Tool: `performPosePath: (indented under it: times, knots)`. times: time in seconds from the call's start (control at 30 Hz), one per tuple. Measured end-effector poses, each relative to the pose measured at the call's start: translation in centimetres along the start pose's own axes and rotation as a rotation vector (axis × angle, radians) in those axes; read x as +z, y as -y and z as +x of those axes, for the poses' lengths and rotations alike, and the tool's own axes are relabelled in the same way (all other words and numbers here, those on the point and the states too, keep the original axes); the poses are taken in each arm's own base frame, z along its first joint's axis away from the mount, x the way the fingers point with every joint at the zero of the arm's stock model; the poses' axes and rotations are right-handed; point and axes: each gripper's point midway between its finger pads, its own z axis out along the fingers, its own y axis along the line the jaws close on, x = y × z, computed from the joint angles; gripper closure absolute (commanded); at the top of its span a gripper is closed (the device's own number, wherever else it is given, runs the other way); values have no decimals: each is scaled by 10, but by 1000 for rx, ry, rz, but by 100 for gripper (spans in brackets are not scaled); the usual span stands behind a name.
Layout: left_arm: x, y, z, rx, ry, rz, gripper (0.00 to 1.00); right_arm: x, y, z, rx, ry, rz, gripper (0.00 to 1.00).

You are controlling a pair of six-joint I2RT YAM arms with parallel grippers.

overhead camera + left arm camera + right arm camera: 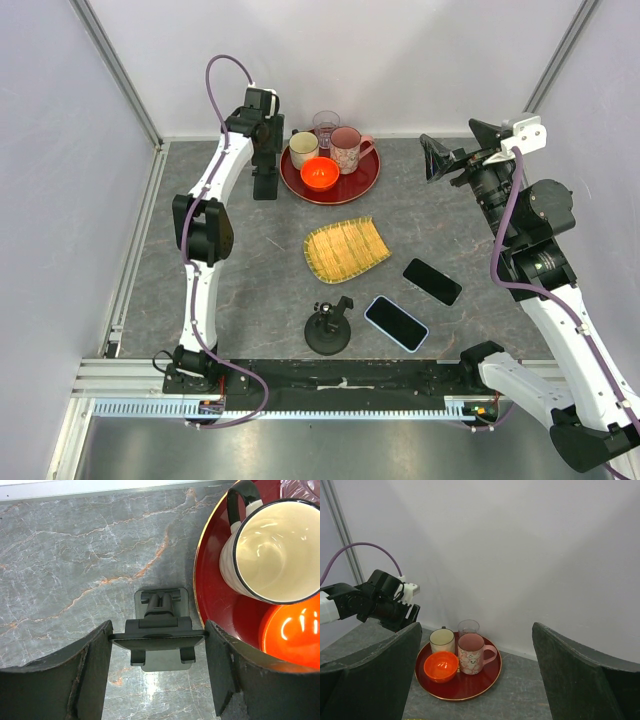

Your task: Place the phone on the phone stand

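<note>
A dark grey phone stand [159, 611] is at the back left of the table, just left of the red tray [212, 605]. My left gripper [159, 631] is shut on the stand's flat plate, which touches both fingers [85, 675]. From above, the left gripper [266, 168] points down over the stand [266, 189]. Whether the stand's base rests on the table is unclear. A phone in a pale blue case [395, 323] and a black phone [432, 281] lie face up at the front right. My right gripper [438, 160] hangs high at the back right, open [476, 672] and empty.
The red tray [352, 186] holds a cream mug [303, 148], a pink mug [347, 150], a clear glass [325, 125] and an orange bowl [319, 174]. A woven bamboo mat [345, 247] lies mid-table. A black round-based holder [328, 328] stands near the front.
</note>
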Motion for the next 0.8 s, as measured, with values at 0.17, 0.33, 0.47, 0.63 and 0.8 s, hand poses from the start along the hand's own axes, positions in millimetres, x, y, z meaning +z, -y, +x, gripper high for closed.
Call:
performPosePath:
  times: [0.17, 0.33, 0.47, 0.63, 0.8]
  knots:
    - [0, 0, 0, -6, 0, -2, 31, 0, 0, 0, 0, 0, 0, 2]
    - [0, -1, 2, -34, -9, -8, 5, 0, 0, 0, 0, 0, 0, 2]
    - [-8, 0, 8, -61, -32, -5, 4, 0, 0, 0, 0, 0, 0, 2]
    - [-57, -5, 1, -123, -17, 11, 3, 0, 0, 0, 0, 0, 0, 2]
    - [-153, -7, -9, -192, 84, 104, 4, 0, -1, 1, 0, -2, -8, 2]
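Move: The left fingers are closed on the phone stand's upright plate; the stand's middle lies straight below, about 5 cm down. The cream mug stands some 11 cm to the right and 4 cm farther out. The orange bowl is about 15 cm to the right and 1 cm nearer the base, both on the red tray. From the idle right hand, the stand is roughly 27 cm ahead, 49 cm to the left and 40 cm below. The left fingers let go of the phone stand's plate, opening from partly open to nearly full width after a short hold. The hand then draws away from the stand, back towards the base and up, about 10 cm each and gathering speed, rolling some 10 degrees so its left side drops. ##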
